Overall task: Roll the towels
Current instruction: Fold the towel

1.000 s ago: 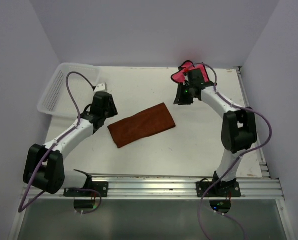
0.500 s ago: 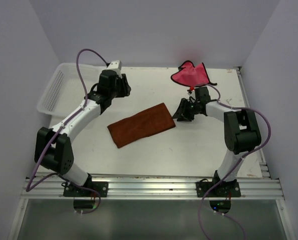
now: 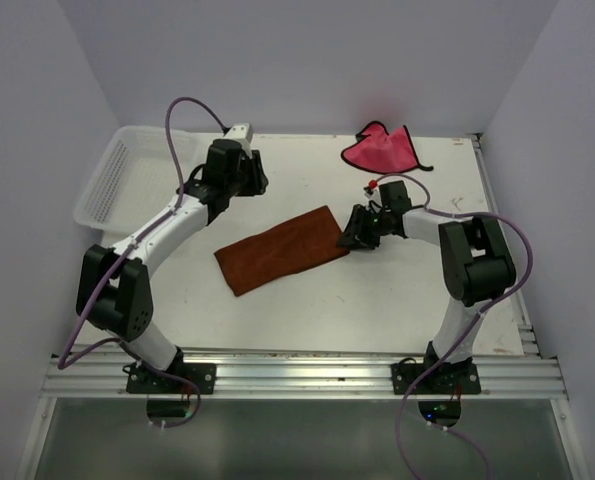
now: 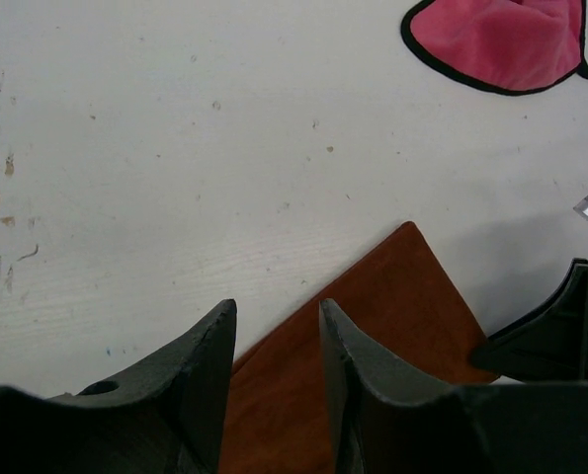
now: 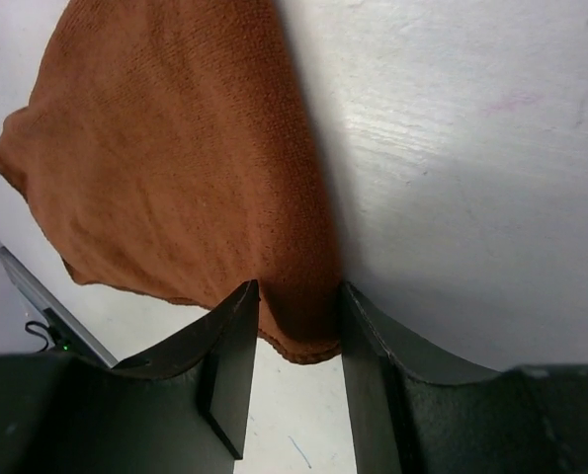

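Observation:
A rust-orange towel (image 3: 282, 250) lies flat and slanted in the middle of the table. A pink towel (image 3: 382, 150) with dark edging lies spread at the back right. My right gripper (image 3: 351, 233) is low at the orange towel's right corner. In the right wrist view its jaws (image 5: 298, 296) stand open astride that corner of the orange towel (image 5: 175, 158). My left gripper (image 3: 249, 180) hovers behind the orange towel, open and empty. The left wrist view shows its fingers (image 4: 279, 311) over the orange towel's (image 4: 382, 316) far edge, with the pink towel (image 4: 501, 39) beyond.
A white mesh basket (image 3: 117, 180) stands at the back left corner. White walls close in the table on three sides. A metal rail (image 3: 297, 370) runs along the near edge by the arm bases.
My right gripper has let go of the pink towel at the back and come down to the orange towel's right corner. My left arm has swung from the towel's left end to behind it.

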`<state>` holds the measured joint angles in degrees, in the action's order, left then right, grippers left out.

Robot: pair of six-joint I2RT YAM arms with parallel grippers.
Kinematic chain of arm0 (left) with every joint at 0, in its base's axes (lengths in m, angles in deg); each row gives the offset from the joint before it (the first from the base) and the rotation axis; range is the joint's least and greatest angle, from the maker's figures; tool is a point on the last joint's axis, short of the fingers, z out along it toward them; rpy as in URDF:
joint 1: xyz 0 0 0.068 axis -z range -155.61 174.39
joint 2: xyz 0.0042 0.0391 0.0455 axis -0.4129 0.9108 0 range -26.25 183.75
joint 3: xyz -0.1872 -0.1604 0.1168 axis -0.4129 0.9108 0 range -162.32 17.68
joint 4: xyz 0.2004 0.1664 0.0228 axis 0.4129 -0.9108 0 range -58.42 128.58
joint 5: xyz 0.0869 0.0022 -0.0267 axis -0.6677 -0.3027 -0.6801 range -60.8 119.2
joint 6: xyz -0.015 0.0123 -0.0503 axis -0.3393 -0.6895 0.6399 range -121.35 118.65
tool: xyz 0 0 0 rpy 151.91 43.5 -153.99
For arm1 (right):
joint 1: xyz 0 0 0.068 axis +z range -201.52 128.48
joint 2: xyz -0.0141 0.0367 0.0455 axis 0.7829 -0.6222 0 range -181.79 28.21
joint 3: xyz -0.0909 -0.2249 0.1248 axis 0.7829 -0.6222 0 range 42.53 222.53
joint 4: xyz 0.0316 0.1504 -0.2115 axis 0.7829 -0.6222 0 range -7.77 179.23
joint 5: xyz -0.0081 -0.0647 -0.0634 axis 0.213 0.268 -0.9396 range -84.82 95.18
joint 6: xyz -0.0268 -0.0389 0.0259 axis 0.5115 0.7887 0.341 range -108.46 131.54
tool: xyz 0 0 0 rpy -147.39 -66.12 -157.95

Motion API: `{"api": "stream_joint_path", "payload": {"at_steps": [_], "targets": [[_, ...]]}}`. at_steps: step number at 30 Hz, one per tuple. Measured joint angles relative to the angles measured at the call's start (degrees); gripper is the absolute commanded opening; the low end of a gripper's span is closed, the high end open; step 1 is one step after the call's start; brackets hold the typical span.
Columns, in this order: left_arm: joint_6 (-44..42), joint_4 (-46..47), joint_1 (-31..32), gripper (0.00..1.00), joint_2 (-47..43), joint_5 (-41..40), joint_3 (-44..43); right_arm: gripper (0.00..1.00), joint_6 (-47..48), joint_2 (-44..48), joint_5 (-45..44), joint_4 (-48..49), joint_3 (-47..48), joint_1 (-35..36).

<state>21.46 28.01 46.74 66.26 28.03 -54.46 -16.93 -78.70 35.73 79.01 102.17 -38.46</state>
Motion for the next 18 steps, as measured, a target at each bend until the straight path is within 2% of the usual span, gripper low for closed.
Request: {"api": "stream_joint_path", "payload": {"at_steps": [2,3,4,11,18], "targets": [[-0.1,-0.2,0.3,0.43,0.6,0.1,-0.9,0.29,0.2,0.0,0.0,0.9,-0.4,0.6],[-0.1,-0.2,0.4,0.43,0.9,0.1,-1.3,0.14,0.3,0.0,-0.4,1.1,-0.8,0.9],[-0.2,-0.3,0.5,0.43,1.2,0.1,-1.7,0.11,0.5,0.0,-0.4,1.3,-1.2,1.0],[-1.4,-1.7,2.0,0.42,5.2,0.2,-5.9,0.08,0.1,3.2,-2.1,2.6,-6.0,1.4],[-1.4,-2.8,7.5,0.43,13.9,0.9,-14.9,0.04,-0.2,10.6,-10.0,2.7,-12.6,5.8]]}}
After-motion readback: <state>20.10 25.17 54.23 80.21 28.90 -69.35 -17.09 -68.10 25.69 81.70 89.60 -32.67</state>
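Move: The brown towel's near right corner lies right at the right hand's open fingertips, about 1 cm back and 1 cm below. From that hand the towel's far right corner is about 9 cm ahead and 4 cm to the left, and the pink towel some 24 cm ahead and 8 cm to the right. From the raised left hand, the brown towel's far right corner lies about 16 cm to the right, 1 cm ahead and 18 cm down. The right hand eases about 1 cm down and shuts its fingers on the brown towel's near right corner while starting back, then keeps the pinch and drags the corner back towards the base at that low height, about 5 cm in all. Meanwhile the left hand, empty and half open, swings some 9 cm to the right with a little forward, gathering speed and turning about 10 degrees clockwise, high over the table towards the towel's far right corner. ##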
